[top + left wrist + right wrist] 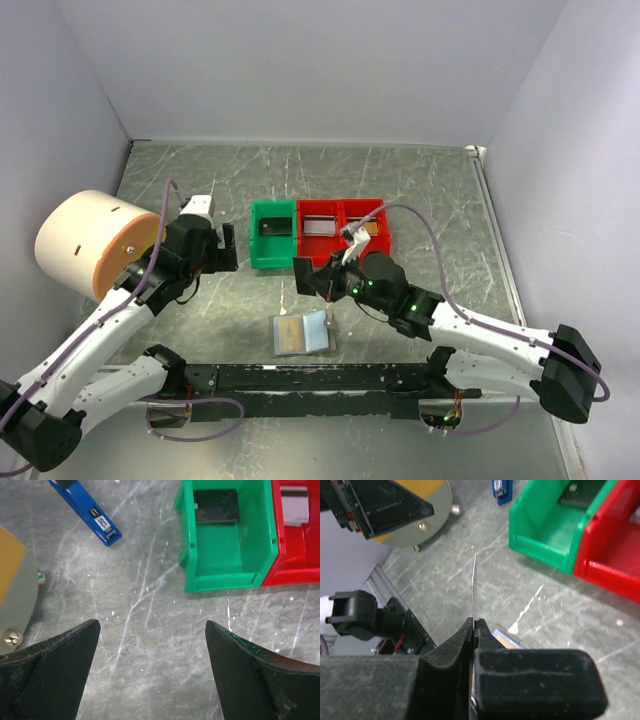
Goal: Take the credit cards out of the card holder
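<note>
The card holder (302, 333) lies open on the table near the front rail, a tan card showing on its left panel. In the right wrist view only a blue-edged corner of the card holder (509, 639) shows behind the fingers. My right gripper (303, 277) (474, 622) hovers above and behind the holder. It is shut on a thin credit card (474, 585) that stands edge-on out of the jaws. My left gripper (228, 252) (152, 625) is wide open over bare table just left of the green tray (257, 252) (225, 555), with nothing between its fingers.
The green tray holds a dark card (216, 506). Two red trays (342, 215) adjoin it on the right, and the near one holds a striped pale card (294, 505). A blue-and-black gadget (90, 512) lies behind the left gripper. A large round orange-faced drum (90, 245) stands at the left.
</note>
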Motion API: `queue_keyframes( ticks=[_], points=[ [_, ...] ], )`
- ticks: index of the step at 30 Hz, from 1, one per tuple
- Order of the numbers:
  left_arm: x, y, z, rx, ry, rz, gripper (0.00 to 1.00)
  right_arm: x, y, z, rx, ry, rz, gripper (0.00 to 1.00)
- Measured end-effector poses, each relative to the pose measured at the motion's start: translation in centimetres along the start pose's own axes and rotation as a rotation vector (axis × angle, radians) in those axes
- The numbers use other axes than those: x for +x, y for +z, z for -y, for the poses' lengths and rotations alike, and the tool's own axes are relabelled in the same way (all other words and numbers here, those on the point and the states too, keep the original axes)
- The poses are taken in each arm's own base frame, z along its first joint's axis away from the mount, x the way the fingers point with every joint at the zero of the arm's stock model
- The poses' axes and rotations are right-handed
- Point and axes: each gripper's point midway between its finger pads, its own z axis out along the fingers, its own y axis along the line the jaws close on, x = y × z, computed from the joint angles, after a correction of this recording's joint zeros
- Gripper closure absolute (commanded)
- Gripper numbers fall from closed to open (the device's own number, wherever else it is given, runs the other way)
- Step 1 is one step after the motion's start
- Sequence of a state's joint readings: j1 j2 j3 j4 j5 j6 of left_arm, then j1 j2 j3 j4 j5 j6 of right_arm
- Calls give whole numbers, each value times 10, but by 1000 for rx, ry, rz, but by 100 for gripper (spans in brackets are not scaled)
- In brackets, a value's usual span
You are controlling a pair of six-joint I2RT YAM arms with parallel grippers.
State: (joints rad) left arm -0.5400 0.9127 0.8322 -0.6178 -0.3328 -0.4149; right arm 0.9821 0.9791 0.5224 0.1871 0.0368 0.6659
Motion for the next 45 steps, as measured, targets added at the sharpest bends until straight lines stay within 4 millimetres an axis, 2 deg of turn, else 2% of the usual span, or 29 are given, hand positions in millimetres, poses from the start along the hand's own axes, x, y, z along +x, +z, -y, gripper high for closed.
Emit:
queue_keyframes(
  ticks=[5,11,19,26,31,40,45],
  points=[
    [-17,-14,-12,-36,-37,90,1,-30,17,-9,29,-134,32,100],
    [-27,-24,-23,-76,-74,154,1,-49,51,3,153,-327,9,100],
    [-29,-26,-31,-109,-92,172,1,-50,93,30,290,-533,-63,100],
    [-33,-31,-39,-143,-117,200,2,-43,128,43,319,-664,-123,100],
    [-38,-40,-45,-158,-145,239,2,-36,144,54,315,-714,-133,100],
    [-41,-45,-48,-165,-159,260,2,-55,172,75,326,-833,-112,100],
    [-41,-44,-48,-166,-158,258,2,-54,190,88,307,-943,-154,100]
  ],
)
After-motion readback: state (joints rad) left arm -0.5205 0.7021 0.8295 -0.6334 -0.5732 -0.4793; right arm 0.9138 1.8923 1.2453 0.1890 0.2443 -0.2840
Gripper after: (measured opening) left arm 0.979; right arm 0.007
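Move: The right hand already has a dark card shut in its fingers. The green bin it is carrying the card to has its middle about 22 cm ahead, 9 cm left and some 15 cm below, with a black card lying towards the bin's far end, about 25 cm ahead and 8 cm left of the hand. The near red bin is roughly 20 cm ahead and 3 cm right, and the open card holder about 5 cm back and 5 cm left. From the empty left hand, the green bin lies some 14 cm ahead and 12 cm right. Keeping its pinch on the dark card, the right hand swings about 19 cm forward and 9 cm left, away from the open card holder to over the green bin, first rising some 3 cm, then sinking to end about 6 cm lower than it began, while it rolls roughly 55 degrees with its left side going down. The open, empty left hand clears out of the way, drifting about 5 cm left and as much up, tipping its fingertips up and turning slightly counter-clockwise. ##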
